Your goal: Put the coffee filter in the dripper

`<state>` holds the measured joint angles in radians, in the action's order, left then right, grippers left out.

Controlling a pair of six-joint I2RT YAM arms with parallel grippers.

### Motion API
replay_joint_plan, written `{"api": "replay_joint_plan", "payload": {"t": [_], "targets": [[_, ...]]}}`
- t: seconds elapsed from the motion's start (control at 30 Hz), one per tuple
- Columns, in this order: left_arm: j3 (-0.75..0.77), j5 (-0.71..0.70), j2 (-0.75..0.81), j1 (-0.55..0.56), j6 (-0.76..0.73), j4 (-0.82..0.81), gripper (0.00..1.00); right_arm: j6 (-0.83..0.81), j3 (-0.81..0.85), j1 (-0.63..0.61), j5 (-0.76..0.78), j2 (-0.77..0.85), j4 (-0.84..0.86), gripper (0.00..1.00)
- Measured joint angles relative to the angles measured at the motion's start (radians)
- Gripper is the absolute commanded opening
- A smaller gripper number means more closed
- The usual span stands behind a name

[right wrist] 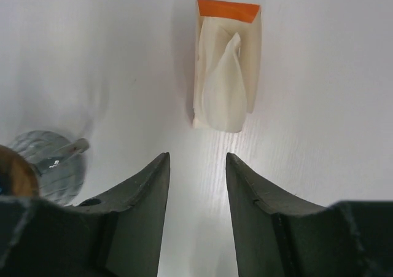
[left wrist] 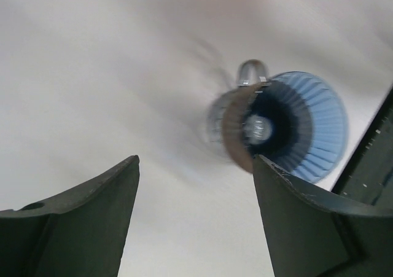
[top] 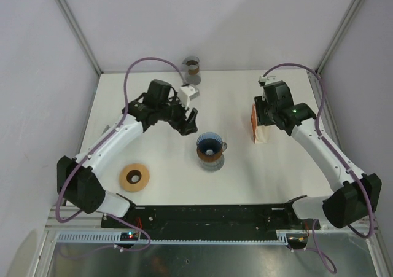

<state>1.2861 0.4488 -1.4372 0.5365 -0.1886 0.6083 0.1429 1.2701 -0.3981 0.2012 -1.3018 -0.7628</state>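
Note:
The blue ribbed dripper (top: 209,147) stands on a glass server at the table's middle; it also shows in the left wrist view (left wrist: 301,126) and at the left edge of the right wrist view (right wrist: 43,166). Cream coffee filters (right wrist: 222,83) sit in an orange-backed holder (top: 258,126) on the right. My left gripper (top: 188,124) is open and empty, up and left of the dripper, fingers (left wrist: 92,209) spread wide. My right gripper (top: 263,112) is open and empty over the holder's far side; in its wrist view (right wrist: 198,160) the filters lie just beyond the fingertips.
A wooden ring (top: 134,177) lies at the front left. A brown-banded glass cup (top: 193,70) stands at the back centre. Metal frame posts and grey walls border the table. A black rail (top: 215,215) runs along the near edge.

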Motion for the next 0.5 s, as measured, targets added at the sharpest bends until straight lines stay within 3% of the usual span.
{"api": "replay_joint_plan", "payload": {"t": [0.2, 0.5], "targets": [[0.000, -0.001, 0.002, -0.139, -0.023, 0.000, 0.79, -0.257, -0.031, 0.042, -0.080, -0.030, 0.096, 0.41], [-0.007, -0.001, 0.019, -0.160, -0.068, 0.000, 0.79, -0.609, -0.071, 0.111, -0.244, -0.085, 0.208, 0.46]]}}
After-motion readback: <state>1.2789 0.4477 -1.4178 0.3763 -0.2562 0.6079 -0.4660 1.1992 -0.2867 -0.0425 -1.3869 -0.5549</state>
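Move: The coffee filters, standing in the orange-edged box, lie about 7 cm ahead of the right hand, a centimetre to its right and roughly 16 cm below it. The blue dripper on its glass carafe is some 19 cm to the left of that hand, 7 cm back and about 9 cm lower. From the left hand the filters are about 27 cm to the right, 10 cm ahead and 15 cm down. The right hand, empty and still about half open, carries on forward about 4.5 cm over the filter box, sinking some 2.5 cm, mostly at the end, while the wrist turns nearly 30 degrees counter-clockwise and rolls its left side down, lining up with the filters without yet reaching them. The left hand, wide open and holding nothing, draws away from the dripper to the left and somewhat forward, about 6 cm in all, then comes to rest. ##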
